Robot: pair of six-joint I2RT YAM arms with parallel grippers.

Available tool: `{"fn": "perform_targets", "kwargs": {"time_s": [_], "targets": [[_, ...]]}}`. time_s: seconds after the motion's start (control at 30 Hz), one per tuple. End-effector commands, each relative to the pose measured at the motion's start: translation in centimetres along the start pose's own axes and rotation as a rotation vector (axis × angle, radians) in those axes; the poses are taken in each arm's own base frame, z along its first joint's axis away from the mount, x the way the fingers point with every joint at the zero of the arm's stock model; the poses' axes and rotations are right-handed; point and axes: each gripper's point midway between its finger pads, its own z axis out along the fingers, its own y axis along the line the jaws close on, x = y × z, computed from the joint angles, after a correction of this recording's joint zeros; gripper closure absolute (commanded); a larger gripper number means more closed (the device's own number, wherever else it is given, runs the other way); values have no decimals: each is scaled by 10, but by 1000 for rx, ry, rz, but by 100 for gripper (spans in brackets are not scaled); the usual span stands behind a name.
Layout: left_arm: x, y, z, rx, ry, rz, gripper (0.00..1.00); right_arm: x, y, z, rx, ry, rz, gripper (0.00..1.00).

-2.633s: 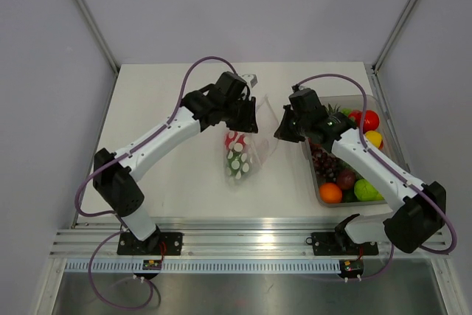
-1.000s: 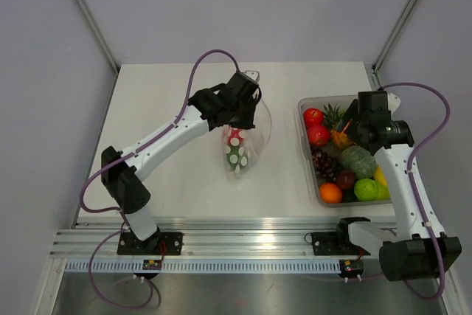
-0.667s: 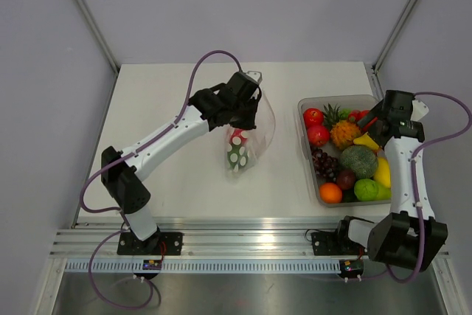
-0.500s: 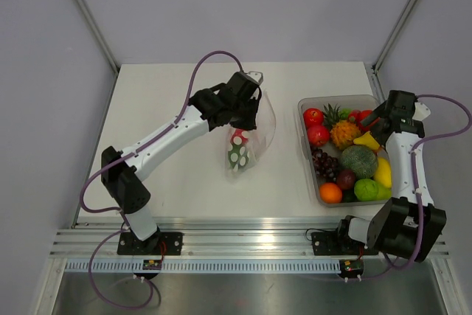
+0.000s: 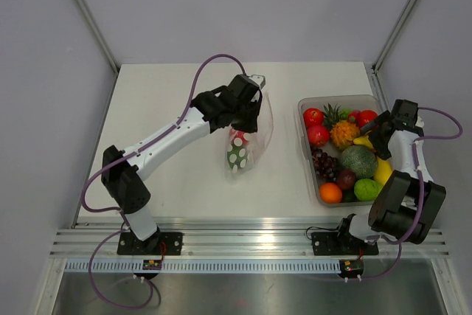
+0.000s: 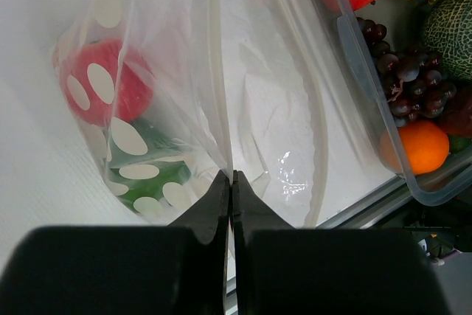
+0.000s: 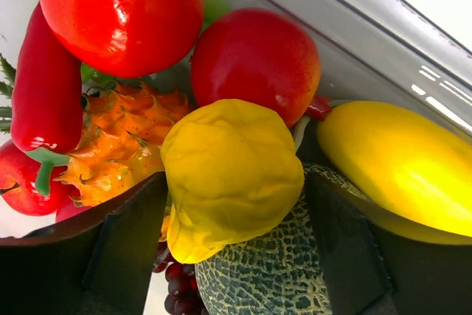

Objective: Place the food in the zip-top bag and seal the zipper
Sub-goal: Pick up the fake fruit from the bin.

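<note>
The dotted zip-top bag [image 5: 240, 154] hangs from my left gripper [image 5: 248, 119], its bottom resting on the table. In the left wrist view that gripper [image 6: 232, 177] is shut on the bag's clear mouth edge, beside the zipper [image 6: 214, 71]. A red piece [image 6: 92, 86] and a green piece [image 6: 151, 171] of food lie inside the bag [image 6: 169, 27]. My right gripper [image 5: 375, 133] is down in the tray. Its jaws [image 7: 234, 182] stand open on either side of a yellow lumpy piece [image 7: 228, 164] that rests on a green netted melon [image 7: 273, 274].
The rigid clear tray [image 5: 311, 176] at the right holds several more pieces: red round ones [image 7: 122, 12], a red chili [image 7: 44, 94], an orange spiky fruit [image 7: 118, 149], a smooth yellow fruit [image 7: 398, 164], grapes [image 6: 405, 79] and an orange [image 6: 420, 145]. The tray's wall [image 6: 365, 71] lies close beside the bag.
My right arm has swung from the bag's mouth over to the tray and come down around the yellow piece. The left gripper keeps holding the bag's edge, shifted slightly.
</note>
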Motion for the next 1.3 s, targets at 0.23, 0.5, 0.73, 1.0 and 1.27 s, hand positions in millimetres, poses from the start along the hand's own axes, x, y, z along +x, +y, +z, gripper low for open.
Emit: {"fn": "perform_targets", "kwargs": {"time_s": [0.23, 0.5, 0.73, 1.0, 1.27], "targets": [[-12, -7, -4, 40, -40, 27, 100, -18, 7, -24, -57, -108, -9, 53], [-16, -8, -13, 48, -57, 25, 100, -26, 20, -82, -173, -197, 33, 58], [-17, -15, -20, 84, -55, 19, 100, -21, 74, -150, -438, -179, -33, 59], [-20, -21, -24, 136, -71, 4, 100, 35, 144, -221, -709, -97, -273, 59], [-16, -27, -25, 181, -46, 14, 100, 107, 198, -270, -908, 42, -497, 59]]}}
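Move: The yellow pepper sits right between the right hand's open fingers, at most a centimetre below. The orange horned melon lies about 7 cm to the hand's left and 1 cm ahead, the green melon roughly 6 cm back and 3 cm left, the red tomato some 7 cm straight ahead, all slightly lower. From the left hand, holding the bag, the pepper is about 38 cm right, 2 cm ahead and 12 cm lower. Right fingers pinch the yellow pepper, lift it about 20 cm and swing it left towards the bag. ##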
